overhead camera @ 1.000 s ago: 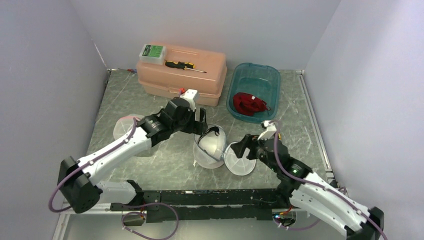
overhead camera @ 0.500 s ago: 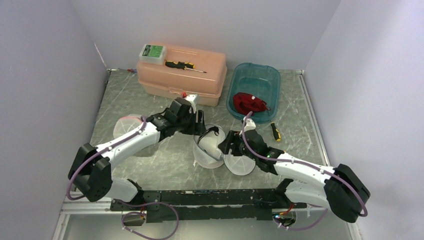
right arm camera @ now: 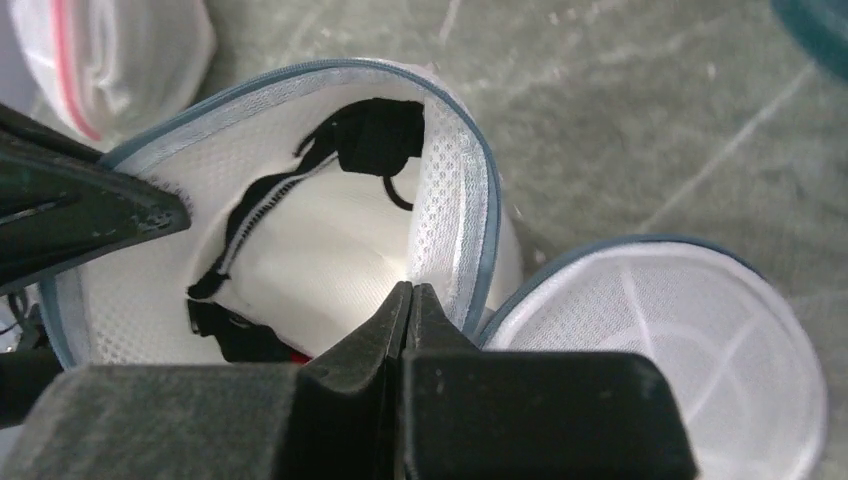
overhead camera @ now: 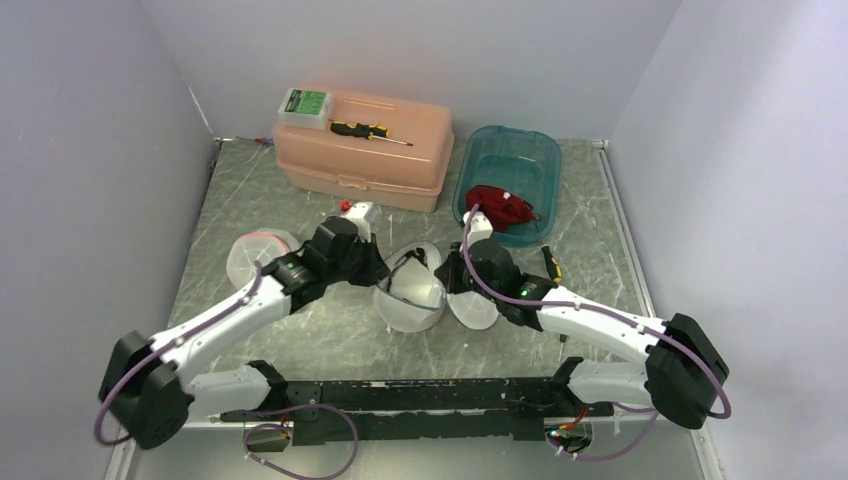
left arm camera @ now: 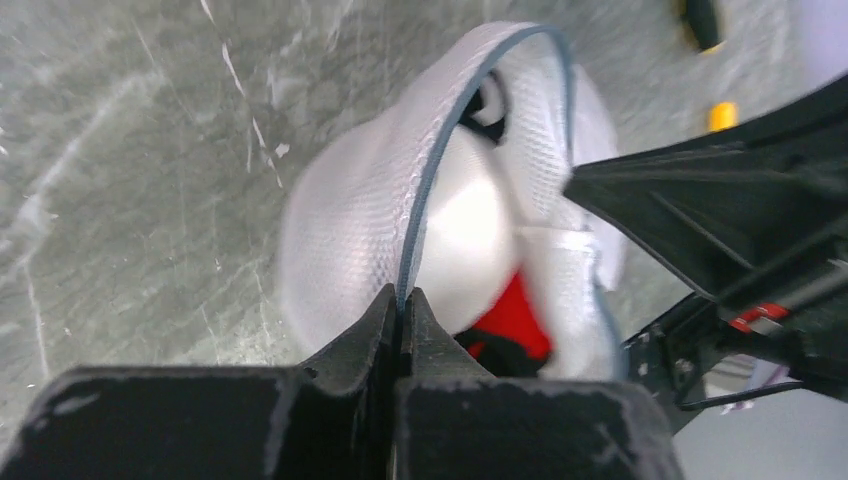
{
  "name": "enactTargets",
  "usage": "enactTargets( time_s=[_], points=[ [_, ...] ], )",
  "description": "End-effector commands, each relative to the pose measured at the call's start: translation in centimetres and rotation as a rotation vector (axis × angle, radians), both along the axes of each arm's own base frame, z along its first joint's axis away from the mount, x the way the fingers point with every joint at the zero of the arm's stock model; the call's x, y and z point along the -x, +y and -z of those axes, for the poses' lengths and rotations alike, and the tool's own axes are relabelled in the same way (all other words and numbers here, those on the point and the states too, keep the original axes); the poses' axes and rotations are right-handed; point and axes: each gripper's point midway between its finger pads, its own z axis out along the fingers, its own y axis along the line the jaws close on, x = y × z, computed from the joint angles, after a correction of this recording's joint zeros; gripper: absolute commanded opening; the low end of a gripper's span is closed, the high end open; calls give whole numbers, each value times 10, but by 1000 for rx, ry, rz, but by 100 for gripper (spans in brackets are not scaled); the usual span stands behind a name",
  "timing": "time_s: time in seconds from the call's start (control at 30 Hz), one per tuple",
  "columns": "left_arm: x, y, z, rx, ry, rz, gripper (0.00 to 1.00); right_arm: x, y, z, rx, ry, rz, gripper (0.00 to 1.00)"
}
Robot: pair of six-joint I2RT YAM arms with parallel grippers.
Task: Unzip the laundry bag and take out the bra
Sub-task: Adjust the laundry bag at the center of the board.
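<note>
The laundry bag (overhead camera: 410,300) is a white mesh dome with blue-grey trim, standing open mid-table. Its unzipped lid (overhead camera: 476,306) hangs to the right. Inside lies the bra (right arm camera: 372,132), showing black straps and a red patch (left arm camera: 515,315). My left gripper (overhead camera: 378,276) is at the bag's left side, shut on the blue-trimmed rim (left arm camera: 420,200), which runs between its tips (left arm camera: 403,295). From the right side my right gripper (overhead camera: 450,276) is shut on the bag's mesh wall (right arm camera: 450,220), tips (right arm camera: 411,288) pinching it just inside the rim.
A second mesh bag (overhead camera: 255,255) with pink trim lies at the left. A peach toolbox (overhead camera: 365,160) with a screwdriver (overhead camera: 370,130) and green box (overhead camera: 305,104) stands behind. A teal tub (overhead camera: 540,150) holds a red garment (overhead camera: 500,208). A small screwdriver (overhead camera: 550,266) lies by my right arm.
Both grippers, open a second ago, came in to the bag from either side and shut on its rim and wall. The bag shifted slightly back and left.
</note>
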Motion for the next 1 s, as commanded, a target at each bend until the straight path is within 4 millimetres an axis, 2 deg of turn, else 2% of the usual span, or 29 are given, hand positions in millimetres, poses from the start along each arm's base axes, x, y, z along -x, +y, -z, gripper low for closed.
enactTargets(
  time_s=[0.0,0.13,0.2,0.23,0.33,0.47,0.57,0.63,0.67,0.7,0.77,0.87,0.97],
  points=[
    [-7,15,-67,110,-172,-100,3,-14,14,-62,49,-162,-87,0],
    [-6,32,-106,145,-268,-165,3,-17,22,-97,149,-240,-125,0],
    [-5,33,-112,157,-282,-169,3,-18,22,-104,186,-258,-131,0],
    [-5,33,-109,156,-273,-172,3,-19,21,-106,195,-260,-121,0],
    [-3,33,-79,133,-213,-181,3,-20,12,-89,250,-237,-96,0],
    [-1,35,-29,124,-146,-223,3,-12,-10,-43,323,-168,-43,0],
    [5,36,-9,151,-134,-237,3,3,-27,-5,353,-101,-24,2],
    [7,35,-6,167,-146,-227,3,15,-31,6,335,-77,-35,28],
    [8,35,-6,167,-155,-217,3,21,-29,5,317,-81,-48,41],
    [9,34,-8,166,-165,-202,3,27,-27,-2,290,-96,-57,49],
    [11,31,-10,152,-180,-160,3,39,-17,-27,223,-163,-100,55],
    [13,30,-6,116,-172,-131,3,57,6,-68,97,-268,-188,56],
    [14,26,0,108,-160,-111,3,64,31,-94,32,-329,-260,56]
  ],
)
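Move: Both hands already pinch the laundry bag's rim at opposite sides: the bag's middle lies about 6 cm right of the left hand, 1 cm back and 5 cm below, and from the right hand about 6 cm left, 1 cm back and 5 cm below. The bag's mesh lid hangs some 7 cm right of the right hand, 3 cm back and 8 cm down; the black screwdriver lies about 24 cm right of that hand, 9 cm farther out and 11 cm below. With the rim pinched on both sides, the two hands rise together about 10 cm and come straight back down a little below where they began, parting sideways as they sink so that the mouth is drawn wider. The left hand keeps its pinch and ends some 4 cm to the left and slightly back, while the right opens about halfway near the bottom, lets go of the rim, and draws back about 6 cm and up clear of the bag. ##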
